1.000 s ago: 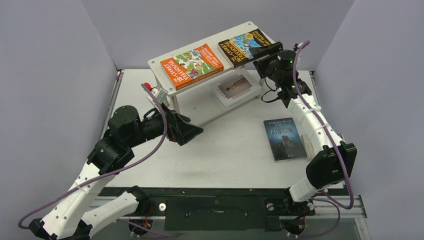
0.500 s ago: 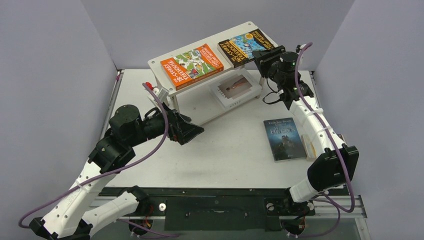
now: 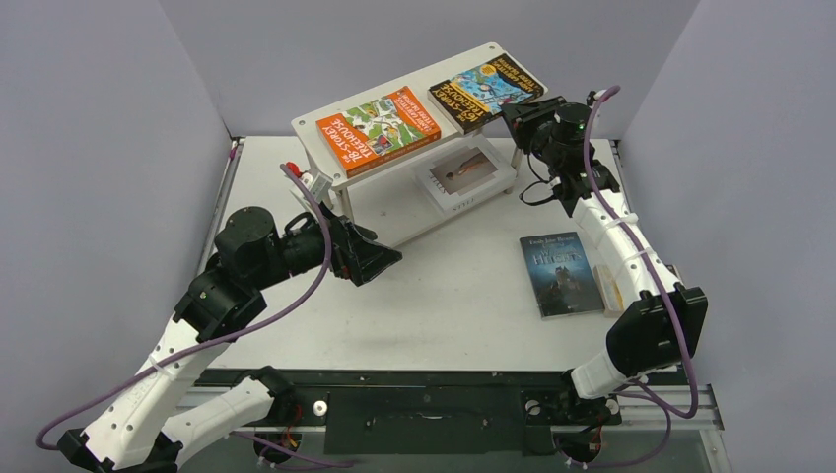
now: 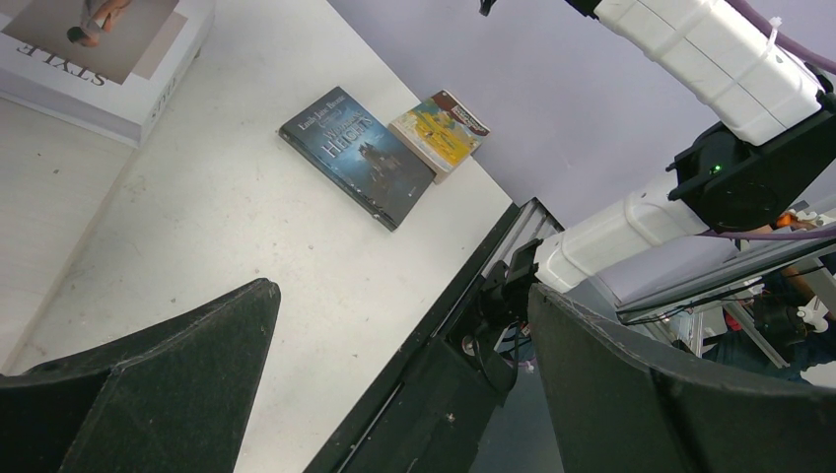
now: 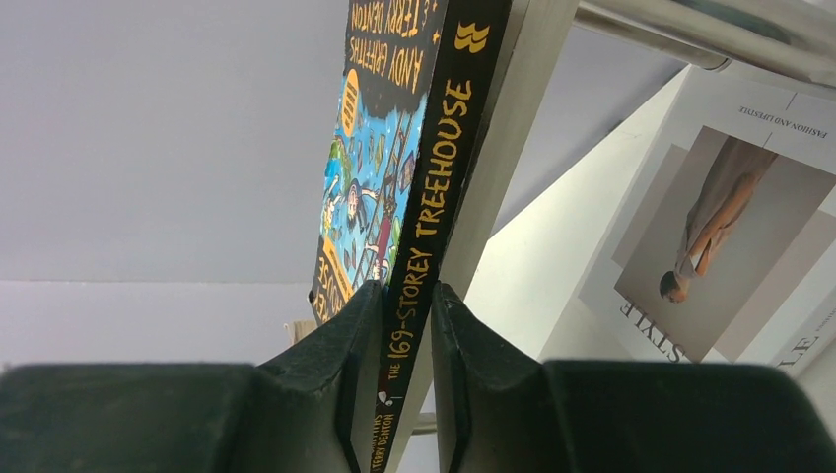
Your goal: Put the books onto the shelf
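Note:
On the shelf's (image 3: 311,146) top board lie the orange book (image 3: 378,128) and the black-blue-yellow comic book (image 3: 486,91). My right gripper (image 3: 513,108) is at the comic book's near right corner. In the right wrist view its jaws (image 5: 406,288) are pressed on the comic book (image 5: 380,158) at the spine, beside the board's edge (image 5: 508,118). The white book (image 3: 463,173) lies on the lower board. The dark blue book (image 3: 561,273) and the yellow-teal book (image 3: 608,288) lie on the table at the right. My left gripper (image 3: 380,258) hovers open and empty over the table (image 4: 402,289).
Grey walls close in the table on three sides. A silver shelf leg (image 5: 690,34) runs just above the white book (image 5: 730,236). The right forearm passes over the yellow-teal book. The table's black front rail (image 4: 434,374) runs along the near edge.
My right gripper has closed on the comic book's corner; the book has shifted slightly. The left arm has stayed put.

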Action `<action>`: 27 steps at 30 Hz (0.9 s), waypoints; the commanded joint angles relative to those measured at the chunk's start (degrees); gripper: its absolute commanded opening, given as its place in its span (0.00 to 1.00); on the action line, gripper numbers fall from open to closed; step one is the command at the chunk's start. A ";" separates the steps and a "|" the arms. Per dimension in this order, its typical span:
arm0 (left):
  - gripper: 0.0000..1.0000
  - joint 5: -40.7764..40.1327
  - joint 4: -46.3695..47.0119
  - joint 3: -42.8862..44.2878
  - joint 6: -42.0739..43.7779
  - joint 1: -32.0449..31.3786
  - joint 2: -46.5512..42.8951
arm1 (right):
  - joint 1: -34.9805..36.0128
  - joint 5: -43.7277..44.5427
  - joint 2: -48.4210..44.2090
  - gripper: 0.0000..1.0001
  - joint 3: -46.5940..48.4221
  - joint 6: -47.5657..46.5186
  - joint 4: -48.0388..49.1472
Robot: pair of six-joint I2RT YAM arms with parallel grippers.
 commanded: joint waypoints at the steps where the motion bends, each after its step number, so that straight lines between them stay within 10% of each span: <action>1: 0.97 0.76 2.70 -0.29 0.04 0.28 -0.61 | 0.10 -0.98 -0.24 0.16 0.22 0.72 5.00; 9: 0.97 0.06 1.65 0.00 0.60 0.28 -1.04 | -0.14 0.39 -2.59 0.74 -2.38 0.87 4.95; 27: 0.97 0.55 3.09 -0.53 0.09 0.28 -0.35 | -11.07 0.64 -19.87 0.75 -7.62 -10.08 -0.47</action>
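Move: The 169-Storey Treehouse book lies on the upper shelf with its middle roughly 4 cm ahead and 4 cm left of the right hand, level with it; the nearly shut fingers are at its spine. The 78-Storey book is about 27 cm to the hand's left and 4 cm back, also level. Below, STYLE lies some 8 cm ahead, 6 cm left; the Heights book 17 cm back, 16 cm right. From the left hand, the 169-Storey book is about 33 cm ahead, 21 cm right, level. Opening first, the right fingers spread wide to let go of the 169-Storey book's spine while the hand dips about a centimetre. It then draws away quickly to the right, up and back, ending about 8 cm right, 6 cm higher and 6 cm back, the fingers tipping up some 10 degrees and swinging slightly clockwise. ##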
